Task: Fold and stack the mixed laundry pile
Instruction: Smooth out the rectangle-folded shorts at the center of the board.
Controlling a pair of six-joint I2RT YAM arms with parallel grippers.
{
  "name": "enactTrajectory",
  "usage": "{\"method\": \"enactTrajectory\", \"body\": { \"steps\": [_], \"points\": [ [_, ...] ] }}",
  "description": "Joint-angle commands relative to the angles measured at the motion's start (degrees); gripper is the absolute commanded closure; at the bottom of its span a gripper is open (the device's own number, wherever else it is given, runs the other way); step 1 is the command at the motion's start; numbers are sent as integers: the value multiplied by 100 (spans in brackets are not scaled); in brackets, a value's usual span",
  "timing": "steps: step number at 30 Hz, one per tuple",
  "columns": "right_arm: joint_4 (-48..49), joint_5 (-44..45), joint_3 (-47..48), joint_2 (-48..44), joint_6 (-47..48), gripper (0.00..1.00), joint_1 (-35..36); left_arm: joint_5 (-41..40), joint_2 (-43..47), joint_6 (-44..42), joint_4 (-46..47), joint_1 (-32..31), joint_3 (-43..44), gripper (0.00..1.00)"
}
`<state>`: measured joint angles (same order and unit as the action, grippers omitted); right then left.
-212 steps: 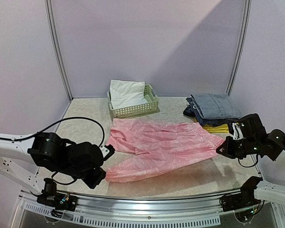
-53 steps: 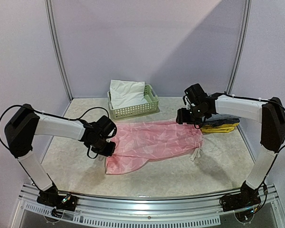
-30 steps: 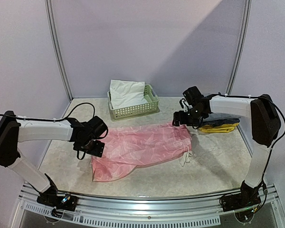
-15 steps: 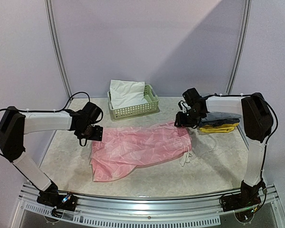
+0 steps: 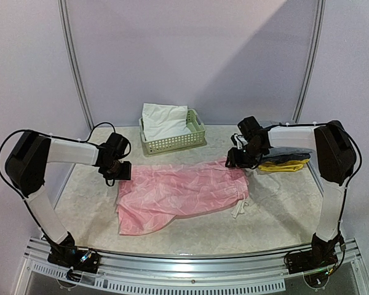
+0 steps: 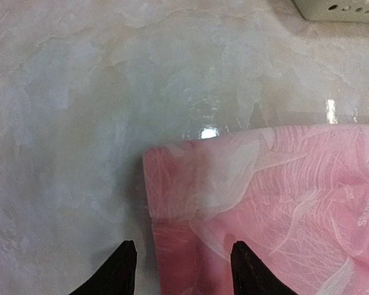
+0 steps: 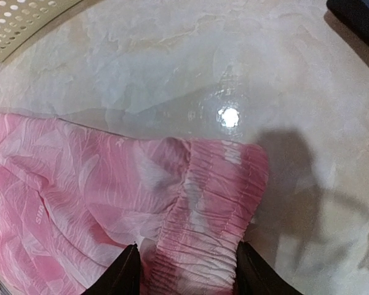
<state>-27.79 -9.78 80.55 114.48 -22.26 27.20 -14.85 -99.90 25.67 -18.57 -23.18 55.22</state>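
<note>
The pink garment [image 5: 178, 190] lies spread flat mid-table, its drawstring ties [image 5: 238, 208] hanging off its right end. My left gripper [image 5: 118, 174] is at its far left corner. In the left wrist view the left gripper [image 6: 179, 270] is open, one finger on the bare table and the other on the pink cloth [image 6: 264, 203]. My right gripper [image 5: 234, 161] is at the far right end. Seen from its wrist, the right gripper [image 7: 184, 270] is open, straddling the gathered waistband [image 7: 215, 203]. The white piece [image 5: 163, 120] sits in the basket.
The pale green lattice basket [image 5: 172, 145] stands at the back centre; its corner shows in the left wrist view [image 6: 338, 9] and the right wrist view [image 7: 18, 24]. Folded dark blue and yellow clothes [image 5: 283, 158] lie at the right, close behind my right gripper.
My left gripper has moved back along the cloth's left edge to its far corner, and its jaws have widened. The right gripper has stayed at the waistband, its jaws wider too.
</note>
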Motion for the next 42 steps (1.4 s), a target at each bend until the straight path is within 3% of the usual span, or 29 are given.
{"method": "enactTrajectory", "body": {
  "steps": [1, 5, 10, 20, 34, 42],
  "points": [
    [48, -196, -219, -318, -61, 46, -22, 220, -275, -173, 491, 85, 68, 49],
    [115, -251, -434, -379, -109, 46, -17, 109, -484, -274, 527, 94, 183, 59],
    [94, -244, -496, -395, -112, 46, -15, 92, -581, -308, 591, 94, 290, 83],
    [80, -227, -540, -448, -147, 47, -15, -146, -225, -519, 383, 48, 363, 100],
    [-37, 58, -635, -652, -189, 47, -16, 16, -106, -744, -34, -1, 1236, 100],
    [-59, 316, -733, -844, -287, 46, -13, -347, -422, -835, 395, 24, 1590, 100]
  ]
}}
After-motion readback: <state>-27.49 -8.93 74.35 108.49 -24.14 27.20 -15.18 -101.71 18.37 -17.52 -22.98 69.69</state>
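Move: The shorts' left edge, near its far corner, lies between the left hand's open fingers, about 2 cm ahead, 1 cm right and 2 cm below. From that hand the basket's middle is some 18 cm ahead and 13 cm right. The right hand straddles the waistband, about 1 cm ahead and 2 cm below it; from the right hand, the folded stack lies roughly 8 cm ahead and 14 cm right, the drawstring 17 cm back and 2 cm right. The left hand pinches the shorts' left edge, lifting about 10 cm and forward; the right eases back slightly. ##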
